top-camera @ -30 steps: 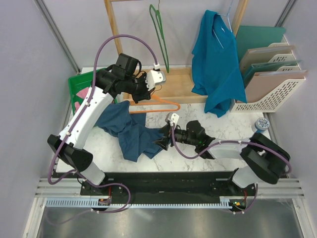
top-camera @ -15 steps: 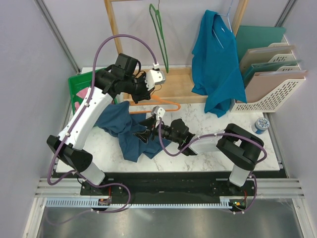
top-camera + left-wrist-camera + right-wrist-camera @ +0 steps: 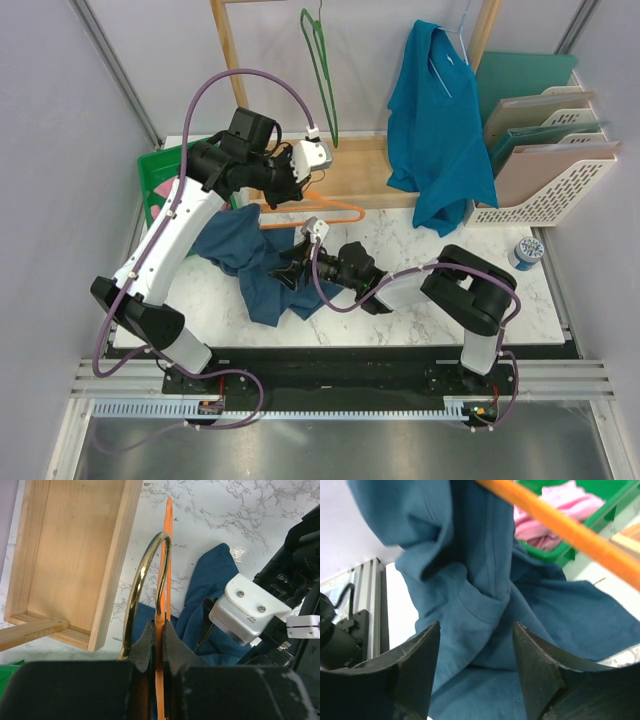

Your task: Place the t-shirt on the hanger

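The navy t-shirt (image 3: pixel 250 265) hangs from the left end of the orange hanger, its lower part trailing on the marble table, left of centre. Just behind it the orange hanger (image 3: pixel 325 211) is held off the table, and my left gripper (image 3: pixel 285 195) is shut on it just below its brass hook (image 3: pixel 145 565). The left wrist view has the orange bar (image 3: pixel 165 570) pinched between the pads of that gripper (image 3: pixel 160 630), with the t-shirt (image 3: pixel 210 585) below. My right gripper (image 3: pixel 291 270) is low over the shirt and open. Its fingers (image 3: pixel 420 655) flank a raised fold of the t-shirt (image 3: pixel 480 580) without pinching it, and the hanger (image 3: pixel 560 527) crosses above.
A wooden rack (image 3: pixel 350 180) stands at the back with a green hanger (image 3: pixel 322 70) and a teal shirt (image 3: pixel 435 130) hanging on it. A green bin (image 3: pixel 160 180) holding a pink garment (image 3: pixel 555 505) sits at the far left. A file organiser (image 3: pixel 550 150) and a small bottle (image 3: pixel 528 250) are at the right.
My right gripper has moved left across the table onto the t-shirt, up to a raised fold. The left arm has stayed almost still, gripping the hanger.
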{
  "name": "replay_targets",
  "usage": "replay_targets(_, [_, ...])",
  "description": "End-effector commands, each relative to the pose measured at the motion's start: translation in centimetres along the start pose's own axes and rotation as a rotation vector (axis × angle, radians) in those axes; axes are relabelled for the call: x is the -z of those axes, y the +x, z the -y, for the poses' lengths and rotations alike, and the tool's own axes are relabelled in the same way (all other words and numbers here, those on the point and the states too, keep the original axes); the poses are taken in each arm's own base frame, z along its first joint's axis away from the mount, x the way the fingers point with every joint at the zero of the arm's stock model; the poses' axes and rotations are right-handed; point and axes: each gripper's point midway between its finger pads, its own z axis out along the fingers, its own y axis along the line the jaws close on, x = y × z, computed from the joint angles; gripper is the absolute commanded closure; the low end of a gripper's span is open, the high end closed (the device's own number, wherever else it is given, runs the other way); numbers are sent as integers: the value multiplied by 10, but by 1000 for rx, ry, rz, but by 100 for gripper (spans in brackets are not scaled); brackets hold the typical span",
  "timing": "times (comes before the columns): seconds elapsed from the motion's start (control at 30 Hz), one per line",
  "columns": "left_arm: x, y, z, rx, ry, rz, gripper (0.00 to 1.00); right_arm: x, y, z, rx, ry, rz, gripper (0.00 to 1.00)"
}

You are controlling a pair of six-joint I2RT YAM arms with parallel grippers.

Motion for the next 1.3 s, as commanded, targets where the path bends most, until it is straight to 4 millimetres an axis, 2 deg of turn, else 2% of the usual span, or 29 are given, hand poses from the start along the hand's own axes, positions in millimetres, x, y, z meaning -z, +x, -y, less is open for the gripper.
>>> replay_targets(0.0, [19, -13, 0, -3, -37, 60, 98, -9, -14, -4, -2, -28, 60, 39])
replay_targets(0.17, [16, -7, 2, 12, -29, 46, 98, -9, -27, -11, -9, -55, 98, 61])
replay_targets(0.27, [16, -6, 1, 20, -29, 45, 98, -17, -33, -13, -26, -69, 110, 58])
replay_targets(0.43, [20, -9, 2, 27, -33, 54, 98, -27, -27, -15, -36, -80, 106, 56])
replay_targets(0.53, [23, -9, 3, 26, -35, 55, 98, -29, -25, -13, -30, -72, 110, 64])
replay_targets(0.57, [24, -9, 3, 29, -36, 53, 98, -28, -26, -12, -26, -73, 111, 74])
replay_targets(0.63, [25, -8, 2, 25, -41, 48, 98, -25, -26, -12, -25, -72, 110, 84])
replay_targets(0.67, [25, -7, 2, 26, -39, 46, 98, -22, -31, -13, -23, -76, 117, 100])
replay_targets(0.7, [26, -6, 2, 23, -38, 46, 98, -19, -33, -12, -25, -75, 114, 100])
replay_targets(0.73, [26, -5, 3, 19, -35, 42, 98, -12, -27, -7, -30, -68, 81, 100])
replay_targets(0.77, [28, -4, 3, 6, -34, 39, 98, -4, -41, -6, -15, -66, 91, 100])
replay_targets(0.8, [30, -2, 4, 4, -28, 32, 98, 9, -30, 9, -26, -31, 32, 100])
replay_targets(0.83, [32, -1, 5, 1, -18, 28, 98, 21, -51, 9, 19, -29, 51, 100])
replay_targets(0.87, [38, -7, 7, -27, -4, 50, 98, 31, -57, 17, 36, -8, 38, 100])
replay_targets(0.9, [40, -10, 9, -35, 6, 58, 98, 48, -43, 36, 26, 43, -47, 100])
replay_targets(0.93, [45, -14, 12, -39, 11, 68, 98, 62, -69, 37, 63, 60, -22, 100])
replay_targets(0.97, [50, -19, 15, -47, 18, 93, 98, 77, -72, 54, 98, 112, -45, 100])
replay_targets(1.03, [54, -22, 20, -63, 36, 108, 98, 106, -81, 57, 106, 139, -99, 100])
replay_targets(1.07, [60, -27, 27, -79, 54, 138, 98, 123, -71, 69, 112, 181, -175, 100])
replay_targets(1.1, [62, -29, 30, -83, 58, 153, 98, 136, -84, 66, 136, 191, -162, 100])
replay_targets(1.23, [74, -46, 30, -64, 33, 222, 98, 174, -90, 76, 169, 247, -228, 100])
replay_targets(1.27, [75, -50, 28, -70, 22, 241, 98, 186, -90, 84, 156, 282, -255, 100])
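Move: The loose t-shirt fold to grasp lies between the right gripper's open fingers, barely 2 cm farther left and 1 cm ahead. The hanger's lower bar crosses roughly 10 cm ahead of that hand and 8 cm higher; the hanger's free end is about 11 cm ahead, 17 cm right and 10 cm up. From the left gripper, holding the hanger by its neck, the fold lies some 14 cm back, 4 cm left and 15 cm down. Ease the right gripper about 2 cm left into the fold, shut the fingers to pinch the cloth, then sweep it quickly some 16 cm right and 10 cm up, stretching the shirt out below the hanger bar. Keep the left grip on the hanger neck, nearly still until the sweep, then lift about 6 cm and slightly back, tilting the hand's left side down. ##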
